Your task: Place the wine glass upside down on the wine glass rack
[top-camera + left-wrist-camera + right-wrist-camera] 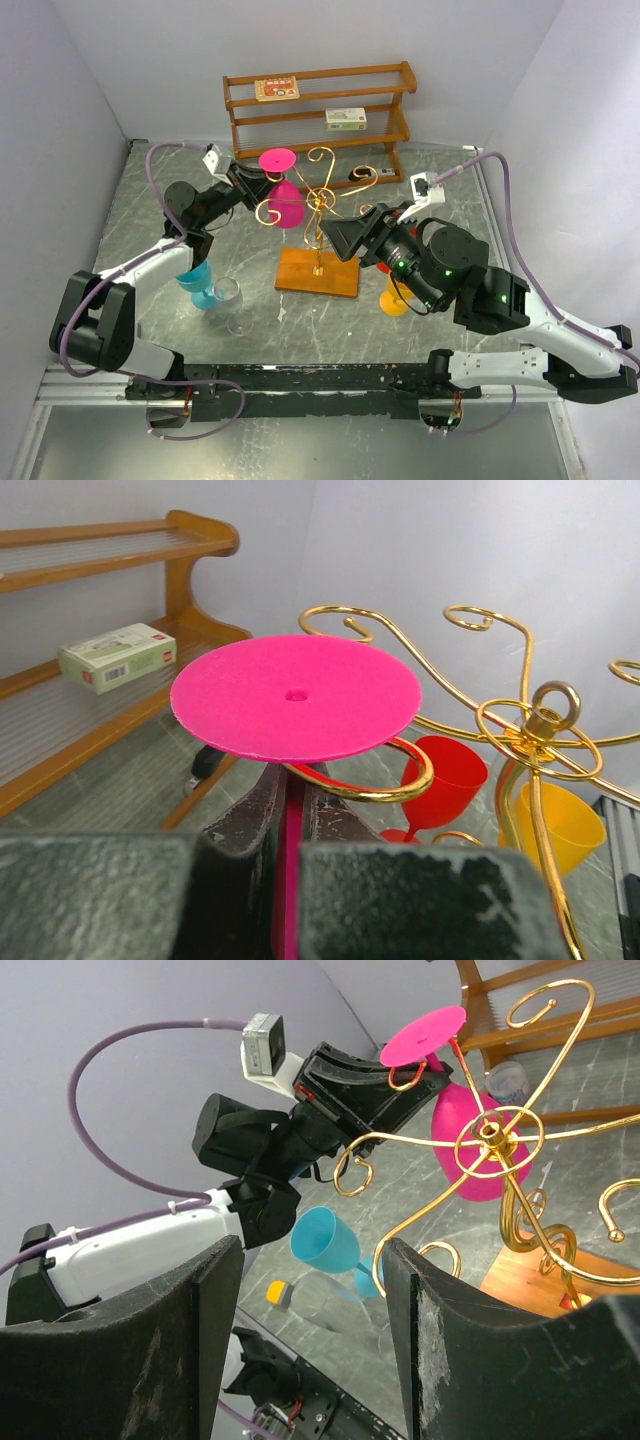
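Note:
A pink wine glass (285, 205) hangs upside down, its round foot (295, 695) on top. My left gripper (250, 180) is shut on its stem, which shows between the dark fingers (240, 820). The glass is at the left side of the wine glass rack (318, 215), a gold wire stand on a wooden base (317, 272). One gold curl (405, 780) lies just under the foot, beside the stem; whether the stem sits inside it I cannot tell. My right gripper (345, 232) stands open and holds nothing, close to the rack's right side and facing it (490, 1130).
A blue glass (197, 280) and a clear glass (232, 300) stand left of the base. An orange glass (395, 298) and a red glass (445, 780) stand on its right. A wooden shelf (320, 100) with two boxes lines the back wall.

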Controlling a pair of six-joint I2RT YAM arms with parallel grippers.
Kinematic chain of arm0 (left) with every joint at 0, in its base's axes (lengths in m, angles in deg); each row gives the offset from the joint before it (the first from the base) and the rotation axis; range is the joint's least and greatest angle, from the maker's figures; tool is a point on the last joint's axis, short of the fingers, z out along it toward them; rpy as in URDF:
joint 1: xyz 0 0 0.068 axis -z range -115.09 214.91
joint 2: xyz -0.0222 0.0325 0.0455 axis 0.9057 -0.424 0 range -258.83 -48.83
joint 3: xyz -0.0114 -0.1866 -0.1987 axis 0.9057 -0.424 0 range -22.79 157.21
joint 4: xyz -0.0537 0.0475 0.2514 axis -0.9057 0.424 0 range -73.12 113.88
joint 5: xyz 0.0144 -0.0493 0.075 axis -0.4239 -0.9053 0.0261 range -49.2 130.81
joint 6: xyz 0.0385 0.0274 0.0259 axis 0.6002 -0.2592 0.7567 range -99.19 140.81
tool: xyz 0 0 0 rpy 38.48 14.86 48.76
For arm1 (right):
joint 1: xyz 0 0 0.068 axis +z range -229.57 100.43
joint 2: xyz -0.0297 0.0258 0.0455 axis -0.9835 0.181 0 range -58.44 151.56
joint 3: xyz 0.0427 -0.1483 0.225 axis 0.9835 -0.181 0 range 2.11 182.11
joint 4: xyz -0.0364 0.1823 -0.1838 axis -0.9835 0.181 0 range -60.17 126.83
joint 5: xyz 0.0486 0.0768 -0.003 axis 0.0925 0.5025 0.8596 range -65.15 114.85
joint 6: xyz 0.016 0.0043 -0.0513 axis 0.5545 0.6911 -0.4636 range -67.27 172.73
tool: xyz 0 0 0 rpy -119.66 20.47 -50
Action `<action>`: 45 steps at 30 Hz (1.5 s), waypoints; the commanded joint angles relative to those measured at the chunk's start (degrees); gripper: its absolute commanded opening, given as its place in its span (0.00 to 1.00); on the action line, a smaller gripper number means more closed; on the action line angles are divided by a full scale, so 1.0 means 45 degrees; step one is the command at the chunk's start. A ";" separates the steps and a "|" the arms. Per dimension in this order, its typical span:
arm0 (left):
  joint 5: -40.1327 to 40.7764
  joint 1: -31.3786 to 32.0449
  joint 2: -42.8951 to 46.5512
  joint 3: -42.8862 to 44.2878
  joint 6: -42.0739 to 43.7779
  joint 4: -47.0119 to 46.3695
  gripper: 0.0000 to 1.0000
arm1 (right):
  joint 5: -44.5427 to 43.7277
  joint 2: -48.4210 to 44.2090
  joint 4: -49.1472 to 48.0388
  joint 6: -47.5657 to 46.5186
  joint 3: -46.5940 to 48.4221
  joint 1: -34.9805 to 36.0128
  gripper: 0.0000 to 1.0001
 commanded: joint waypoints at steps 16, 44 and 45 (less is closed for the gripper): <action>0.0779 0.0035 0.2246 -0.1185 0.2214 0.1073 0.07 | -0.0940 -0.0422 0.0062 0.0041 -0.0197 0.0064 0.58; 0.2489 0.0035 0.5159 -0.1070 0.3132 0.7133 0.64 | -0.4375 -0.0318 0.1830 -0.0235 -0.0753 0.0064 0.58; 0.3013 0.0035 0.5466 -0.1044 0.3036 0.7687 0.65 | -0.4569 -0.0429 0.1915 -0.0258 -0.0782 0.0062 0.58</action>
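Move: At the rack's far-left hook, the left hand already pinches the upside-down pink wine glass by its stem; the hook's middle lies about 2 cm back, 2 cm left and 2 cm above the hand point. The rack's centre ring is roughly 10 cm right and 4 cm back, the empty front-left hook some 8 cm straight back, both near hand height. From the right hand, the far-left hook is about 15 cm ahead, 13 cm left and 10 cm lower. Drawing the held stem back and left about 3 cm into the far-left hook, the left hand then opens its fingers wide while sinking nearly 3 cm, lets go of the stem and backs off to the left, rising slightly. The open, empty right hand goes down, right and a little forward, some 6 cm, turning about 15 degrees clockwise as its left side drops. ##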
